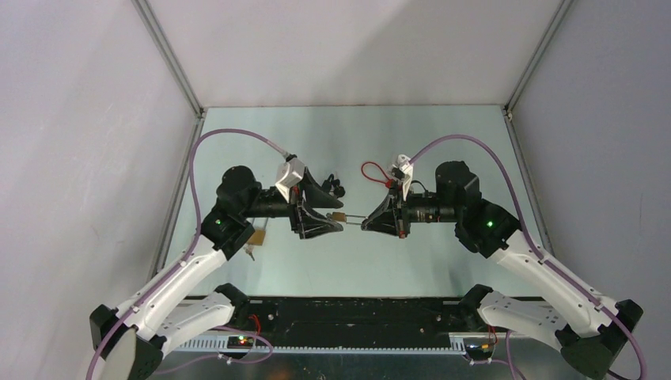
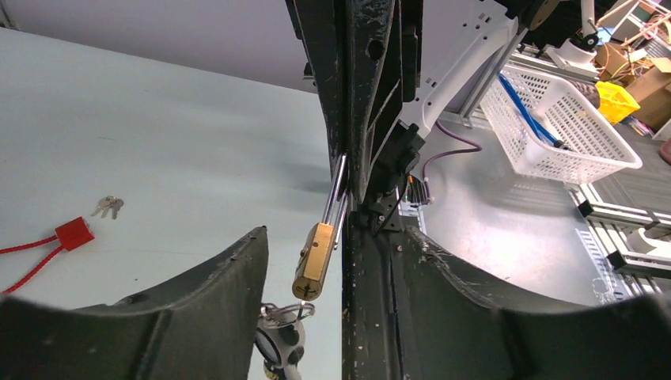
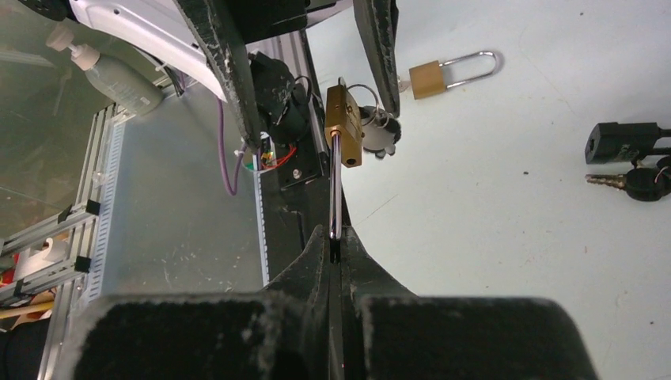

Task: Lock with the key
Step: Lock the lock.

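Note:
A brass padlock (image 2: 315,261) hangs in the air over the table's middle (image 1: 339,215). My right gripper (image 3: 335,237) is shut on its long steel shackle (image 3: 335,190). The lock's body (image 3: 344,127) points toward the left arm. My left gripper (image 2: 305,237) stands open around the lock's body, with a finger (image 2: 214,293) on each side. A key with a round black-and-white head (image 2: 278,336) and a wire ring sits right under the keyhole, beside the left finger. Its blade reaches the keyhole; how deep it goes I cannot tell.
A second brass padlock (image 3: 443,74) lies on the table under the left arm (image 1: 255,236). A red cable lock (image 1: 372,170) and small keys (image 2: 108,206) lie farther back. A black lock with keys (image 3: 625,146) lies nearby. A white basket (image 2: 554,119) stands off the table.

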You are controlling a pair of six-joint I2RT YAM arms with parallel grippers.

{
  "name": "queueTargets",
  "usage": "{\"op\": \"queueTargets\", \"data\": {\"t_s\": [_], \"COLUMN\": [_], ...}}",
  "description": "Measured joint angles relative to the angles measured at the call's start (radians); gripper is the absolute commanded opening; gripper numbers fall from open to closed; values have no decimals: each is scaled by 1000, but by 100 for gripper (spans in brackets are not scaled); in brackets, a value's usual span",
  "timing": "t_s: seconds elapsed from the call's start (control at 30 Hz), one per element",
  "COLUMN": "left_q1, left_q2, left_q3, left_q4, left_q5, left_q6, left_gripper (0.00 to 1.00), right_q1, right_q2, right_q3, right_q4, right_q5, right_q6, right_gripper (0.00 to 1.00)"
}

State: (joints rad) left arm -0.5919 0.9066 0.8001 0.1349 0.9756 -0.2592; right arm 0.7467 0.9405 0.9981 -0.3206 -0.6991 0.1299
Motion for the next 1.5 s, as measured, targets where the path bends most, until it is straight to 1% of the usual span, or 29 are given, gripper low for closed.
{"op": "queueTargets", "data": {"t_s": [0.1,0.33,0.47,0.5,0.53,0.57,0.67,0.73,0.83,0.87,0.9,0.93,0.97,1.03,1.2,1.23,1.37,1.4,1.43,1.47,1.5], "left_q1": [0,-1,-1,-1,-2,-2,-2,-2,-2,-2,-3,-4,-5,-6,-6,-6,-6,-6,-6,-6,-6], "left_q2": [0,19,39,41,42,42,41,39,29,26,21,17,13,6,-21,-26,-44,-47,-51,-54,-57], "left_q3": [0,0,-1,-1,-2,-2,-2,-4,-12,-15,-17,-17,-18,-18,-17,-16,-6,-4,-2,0,1], "left_q4": [2,6,5,6,5,5,10,12,13,13,13,13,13,10,4,3,-1,-2,-2,-2,-2], "left_q5": [5,24,32,35,41,47,68,71,65,63,60,56,51,40,-43,-56,-89,-91,-91,-92,-92], "left_q6": [2,6,5,5,6,5,7,7,6,6,6,6,6,3,-48,-59,-105,-111,-117,-124,-127], "left_gripper": [57,50,35,29,25,18,2,0,0,0,0,0,0,0,0,0,0,0,0,0,0], "right_q1": [0,0,0,0,0,-1,-7,-9,-9,-9,-9,-9,-9,-9,-11,-15,-31,-33,-35,-38,-39], "right_q2": [1,4,10,10,10,11,14,14,14,14,14,14,14,14,11,8,-11,-18,-23,-28,-31], "right_q3": [6,16,26,27,27,27,27,27,27,27,27,27,27,29,32,32,31,31,31,31,31], "right_q4": [-18,-20,-19,-19,-20,-20,-23,-23,-23,-23,-23,-23,-22,-23,-20,-15,23,37,49,64,74], "right_q5": [-9,-42,-58,-60,-61,-61,-60,-61,-62,-62,-62,-61,-61,-57,-26,-23,-20,-17,-16,-16,-17], "right_q6": [0,2,2,2,2,2,2,2,2,2,1,1,-1,-2,-8,-6,16,26,34,41,51], "right_gripper": [0,0,0,0,0,0,0,0,0,2,14,22,35,45,55,58,67,72,74,82,85]}}
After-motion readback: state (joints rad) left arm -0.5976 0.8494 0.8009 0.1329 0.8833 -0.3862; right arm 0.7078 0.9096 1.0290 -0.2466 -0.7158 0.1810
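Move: Between the left hand's open fingers sits the brass padlock's body, about 1 cm to the hand's right and 2 cm below it. The key fob hangs some 3 cm under the body and 2 cm to its left. The black padlock lies on the table, about 17 cm ahead of this hand, 3 cm to its left and 22 cm down. From the right hand, which holds the shackle, the brass padlock's body is about 5 cm left and 1 cm ahead, at roughly the same height. Sinking about 1 cm, the left hand shuts its fingers on the brass padlock's body while the right still pinches the shackle, easing back and slightly up by under 1 cm. Once the left grips, the right opens wide, lets go of the shackle and lifts about 3 cm, edging forward; the left, fingers still pointing right, rises 2.5 to 3 cm with the padlock. ##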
